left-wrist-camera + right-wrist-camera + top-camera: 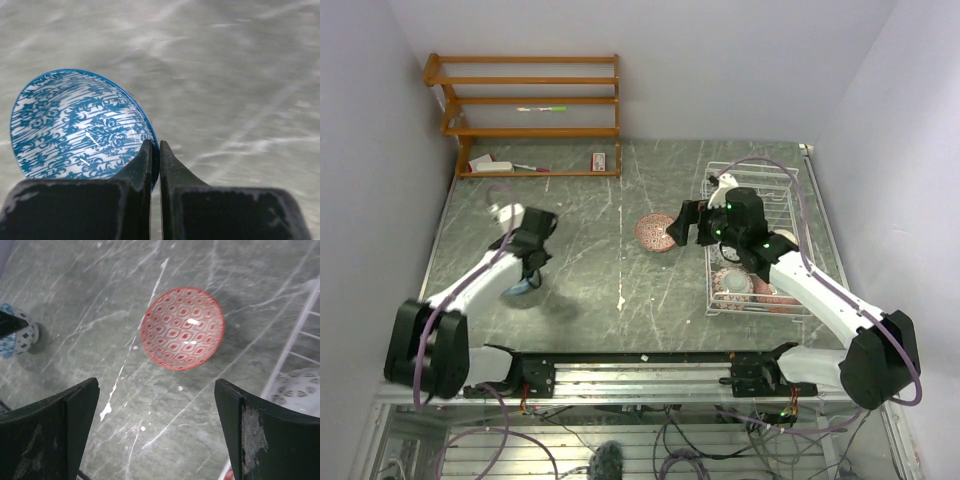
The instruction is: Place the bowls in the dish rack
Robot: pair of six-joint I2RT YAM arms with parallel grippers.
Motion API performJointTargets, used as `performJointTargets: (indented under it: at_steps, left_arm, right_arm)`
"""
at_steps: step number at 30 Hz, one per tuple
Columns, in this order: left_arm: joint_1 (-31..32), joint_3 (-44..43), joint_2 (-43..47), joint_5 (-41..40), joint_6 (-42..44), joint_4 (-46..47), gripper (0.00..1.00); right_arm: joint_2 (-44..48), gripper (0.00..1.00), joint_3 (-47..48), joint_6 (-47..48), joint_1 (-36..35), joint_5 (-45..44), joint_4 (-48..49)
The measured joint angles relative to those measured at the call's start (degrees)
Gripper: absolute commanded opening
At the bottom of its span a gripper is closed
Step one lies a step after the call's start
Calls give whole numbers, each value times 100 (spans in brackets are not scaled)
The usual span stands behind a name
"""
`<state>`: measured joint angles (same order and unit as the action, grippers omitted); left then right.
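Observation:
My left gripper (155, 150) is shut on the rim of a blue-patterned bowl (75, 125), holding it tilted just over the table. In the top view this gripper (528, 278) and the blue bowl (520, 290) are at the left. A red-patterned bowl (182, 327) sits upright on the table, left of the white wire dish rack (798, 205). My right gripper (157, 400) is open and empty above the table, just short of the red bowl. In the top view it (685, 228) hangs between the red bowl (655, 232) and the rack. Two bowls (732, 283) lie in the rack's near end.
An orange-brown wooden shelf unit (530, 100) with small items stands at the back left. The rack's wire edge (295, 340) and a grey-patterned bowl (300, 390) are right of my right gripper. The blue bowl also shows at the far left of the right wrist view (20, 337).

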<state>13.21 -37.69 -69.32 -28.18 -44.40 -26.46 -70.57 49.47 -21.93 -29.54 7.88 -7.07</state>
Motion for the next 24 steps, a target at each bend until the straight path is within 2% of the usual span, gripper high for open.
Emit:
performJointTargets:
  at_steps: [6, 12, 16, 20, 24]
  left_arm:
    - [1488, -1676, -1945, 15, -83, 750, 7]
    - [2465, -3346, -3687, -42, 70, 1038, 7]
    - [2828, -4022, -4304, -46, 184, 1226, 7]
    - [3023, -4238, -4548, -81, 286, 1303, 7]
    - [3062, -4299, -4577, -131, 361, 1272, 18]
  right_arm:
    - [146, 100, -9, -166, 765, -31, -59]
    - [439, 100, -175, -284, 1233, -76, -146]
    - [608, 100, -234, -293, 1342, -85, -245]
    - [737, 100, -264, -289, 1403, -107, -361]
    - [754, 100, -267, -284, 1421, -116, -417]
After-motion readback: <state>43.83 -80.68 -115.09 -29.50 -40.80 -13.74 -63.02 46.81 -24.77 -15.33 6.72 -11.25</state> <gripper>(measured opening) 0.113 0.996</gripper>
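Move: The blue bowl is already pinched by its rim in the left hand, its middle about 5 cm left and 3 cm back of the fingers. The red-patterned bowl stands some 12 cm ahead of the left hand, 36 cm to its right and 3 cm lower; the dish rack's middle lies some 28 cm right of that bowl. From the right hand the red-patterned bowl is roughly 8 cm ahead, 7 cm left and 15 cm down, and the rack's black-patterned bowl 4 cm ahead, 11 cm right, 13 cm down. The blue bowl, kept pinched by the rim, is swept low over the table by the left hand, about 30 cm right and 13 cm forward, slowing to a stop at the left side of the red-patterned bowl while the wrist turns some 30 degrees clockwise. The open, empty right hand clears away rightward by 9 cm towards the rack's black-patterned bowl, turning slightly clockwise. ##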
